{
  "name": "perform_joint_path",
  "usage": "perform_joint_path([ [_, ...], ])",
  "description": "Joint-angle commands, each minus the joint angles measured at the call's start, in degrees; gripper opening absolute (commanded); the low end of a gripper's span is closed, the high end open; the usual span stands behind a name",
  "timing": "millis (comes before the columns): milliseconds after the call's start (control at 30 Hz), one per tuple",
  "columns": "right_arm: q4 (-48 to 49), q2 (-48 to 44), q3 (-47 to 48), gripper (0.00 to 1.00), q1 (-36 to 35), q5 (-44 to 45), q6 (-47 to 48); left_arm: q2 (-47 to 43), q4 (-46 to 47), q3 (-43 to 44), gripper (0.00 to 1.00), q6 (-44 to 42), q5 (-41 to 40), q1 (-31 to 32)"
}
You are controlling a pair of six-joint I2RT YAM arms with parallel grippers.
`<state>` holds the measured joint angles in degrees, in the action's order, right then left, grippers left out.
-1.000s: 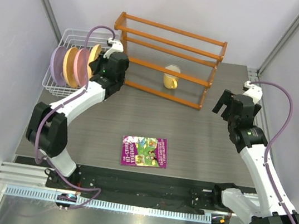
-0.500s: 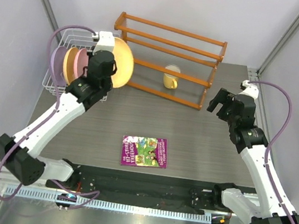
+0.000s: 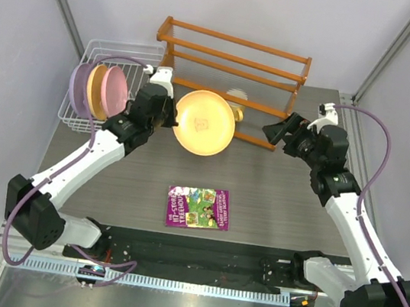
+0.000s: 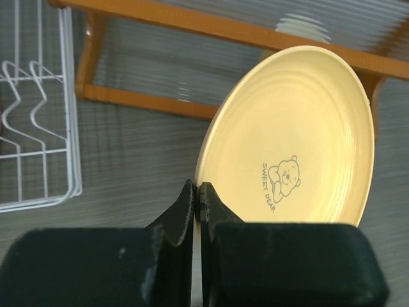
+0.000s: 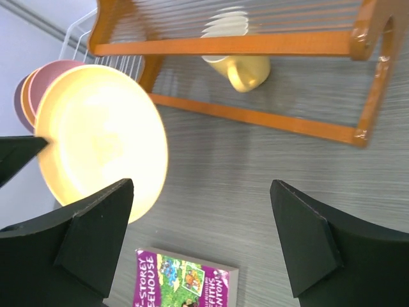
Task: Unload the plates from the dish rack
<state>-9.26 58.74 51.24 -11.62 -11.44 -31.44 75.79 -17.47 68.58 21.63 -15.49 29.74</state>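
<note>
My left gripper [image 3: 170, 115] is shut on the rim of a yellow-orange plate [image 3: 204, 122] and holds it in the air over the table, in front of the wooden shelf. In the left wrist view the fingertips [image 4: 197, 188] pinch the plate's [image 4: 300, 134] lower left edge; its face shows a bear drawing. The white wire dish rack [image 3: 101, 49] stands at the back left with a lavender plate [image 3: 76, 88], a yellow-orange plate [image 3: 94, 92] and a pink plate [image 3: 114, 90] upright in it. My right gripper [image 3: 281, 132] is open, just right of the held plate [image 5: 96, 134], with nothing between its fingers [image 5: 201, 185].
An orange wooden shelf rack [image 3: 236, 50] stands at the back with a small yellow mug [image 3: 234, 110] under it. A purple book [image 3: 198, 207] lies flat near the front middle of the table.
The left arm has lifted the yellow-orange plate out of the dish rack and carried it right to the table's middle. The right gripper has moved left toward the plate.
</note>
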Motion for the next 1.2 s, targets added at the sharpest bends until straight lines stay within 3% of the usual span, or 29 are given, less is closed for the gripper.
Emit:
perform_joint_path([
  [0,6.27,1.11,-0.35,0.93,-1.3,-5.17,-3.01,0.06,5.17,0.24,0.0,5.7,7.04,-0.03],
  [467,6.18,10.94,1.66,0.89,-6.84,-7.01,-0.9,1.2,10.52,-1.78,0.0,10.1,11.44,0.67],
  [533,6.09,12.18,2.37,0.82,-7.54,-7.45,-0.55,1.38,11.23,-2.04,0.0,10.54,11.79,0.76],
  [600,6.01,13.24,2.63,0.72,-8.51,-7.02,-0.38,1.55,11.41,-2.04,0.0,10.63,11.88,0.94],
  [633,5.92,13.5,2.81,0.5,-8.6,-6.75,-0.11,1.9,11.41,-2.04,0.0,10.63,11.8,1.02],
  [700,5.22,13.59,2.98,0.33,-8.6,-6.05,0.15,1.91,11.5,-2.22,0.0,10.54,11.79,1.2],
  [733,4.78,13.42,3.33,0.14,-8.68,-5.87,0.41,1.73,11.67,-2.39,0.0,10.45,11.88,1.29],
  [800,3.03,13.24,3.77,0.01,-8.6,-4.22,1.03,1.56,12.11,-2.92,0.0,10.02,11.71,1.29],
  [833,2.23,12.72,4.38,0.01,-8.6,-3.68,1.47,1.38,12.11,-3.01,0.04,9.84,11.53,1.38],
  [867,1.36,12.19,4.65,0.01,-8.6,-2.89,2.25,1.12,12.11,-3.18,0.27,9.58,10.92,1.38],
  [900,-0.74,11.58,5.0,0.01,-8.6,-0.71,2.61,0.77,12.11,-3.53,0.37,9.31,10.31,1.38],
  [1067,-12.69,7.19,9.13,0.01,-8.51,9.05,6.47,-1.51,10.62,-4.85,0.67,5.1,3.73,1.29],
  [1167,-21.75,5.52,11.24,0.01,-8.51,15.03,9.64,-3.01,9.39,-5.82,0.72,1.33,-2.87,1.29],
])
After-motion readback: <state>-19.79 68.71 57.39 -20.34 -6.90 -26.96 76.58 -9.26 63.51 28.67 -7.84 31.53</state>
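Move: Held by its left rim in the left fingers, the yellow plate has its middle about 8 cm to that hand's right, 2 cm ahead and slightly below; the open right gripper waits some 28 cm to the right, roughly level. From the right hand the plate's middle is about 21 cm left and 5 cm below. The yellow mug stands 14 cm ahead and 11 cm left of the right hand, the book 15 cm back and 18 cm left, both well below. Carrying the plate about 5 cm right towards the right gripper, the left hand rolls some 15 degrees so its right side rises. The open right hand comes about 7 cm left while sinking as much, shuts on the plate's right rim, then eases back some 3.5 cm to the right and 2 cm up, as the left fingers open and that hand starts back right to left by a centimetre. ##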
